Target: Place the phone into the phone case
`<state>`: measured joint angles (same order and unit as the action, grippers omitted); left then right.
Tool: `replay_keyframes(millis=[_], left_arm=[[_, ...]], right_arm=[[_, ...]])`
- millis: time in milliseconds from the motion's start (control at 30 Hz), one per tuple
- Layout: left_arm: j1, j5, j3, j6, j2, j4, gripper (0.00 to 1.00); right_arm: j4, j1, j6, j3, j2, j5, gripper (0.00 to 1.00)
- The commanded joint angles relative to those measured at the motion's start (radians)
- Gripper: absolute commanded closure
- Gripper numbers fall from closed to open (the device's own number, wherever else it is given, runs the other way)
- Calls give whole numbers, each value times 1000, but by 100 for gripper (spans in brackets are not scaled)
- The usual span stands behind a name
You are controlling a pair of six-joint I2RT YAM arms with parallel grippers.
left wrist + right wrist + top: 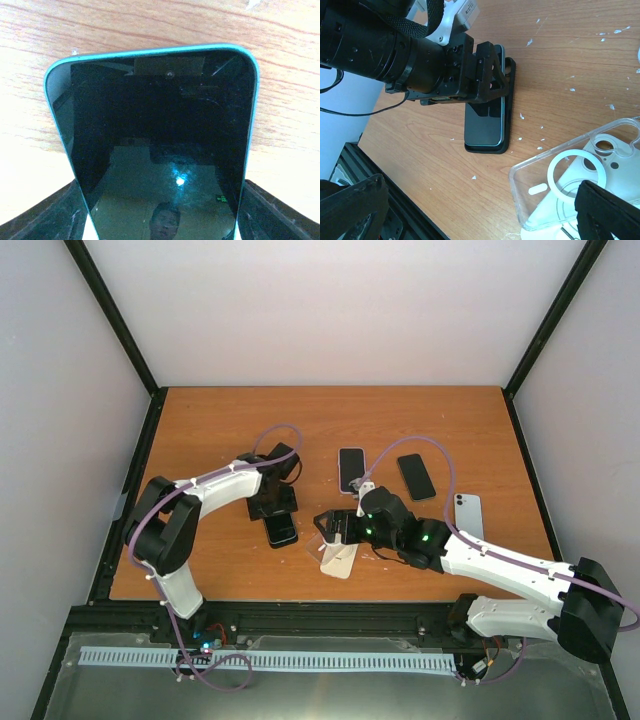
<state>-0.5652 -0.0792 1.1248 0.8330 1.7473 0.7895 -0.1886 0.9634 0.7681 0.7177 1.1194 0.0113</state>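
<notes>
A dark-screened phone with a teal edge lies face up on a black phone case; it also shows in the top view and the right wrist view. My left gripper straddles the phone's far end, a finger pressed against each long side. It sits over that end in the top view. My right gripper is open and empty, hovering to the right of the phone. A clear case with a white ring lies on a cream phone under its right finger.
Two more dark phones and a pale phone lie on the wooden table behind the right arm. Small white flecks dot the wood. The black frame edge runs near the table's front.
</notes>
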Motion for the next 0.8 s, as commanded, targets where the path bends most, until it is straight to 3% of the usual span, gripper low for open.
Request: replay_keyframes(millis=[0, 367, 767], left_arm=[[-16, -24, 6, -32, -25, 7, 30], [-22, -37, 2, -10, -5, 60, 26], [-22, 13, 11, -9, -58, 69, 1]], right_arm=[[18, -3, 8, -9, 2, -16, 0], [29, -3, 10, -12, 11, -13, 0], [24, -3, 7, -8, 10, -14, 0]])
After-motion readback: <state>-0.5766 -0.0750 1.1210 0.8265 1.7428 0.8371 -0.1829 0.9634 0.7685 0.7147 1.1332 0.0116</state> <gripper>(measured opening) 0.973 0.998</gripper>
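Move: The left hand holds the phone by its long edges, right over the black phone case, whose middle is about 2 cm below the pads and some 2 cm back of them. The clear case lies about 15 cm to this hand's right and 6 cm back, the purple-rimmed phone some 20 cm right and 14 cm ahead. From the right hand the black case is about 7 cm ahead, 12 cm left and 16 cm below. The left fingers let go of the phone over the black case: they still pinch its long edges at first, then spread from about three-quarters open to nearly fully open. As they part, the hand eases back towards the base by roughly 1 cm, staying at nearly the same height. ##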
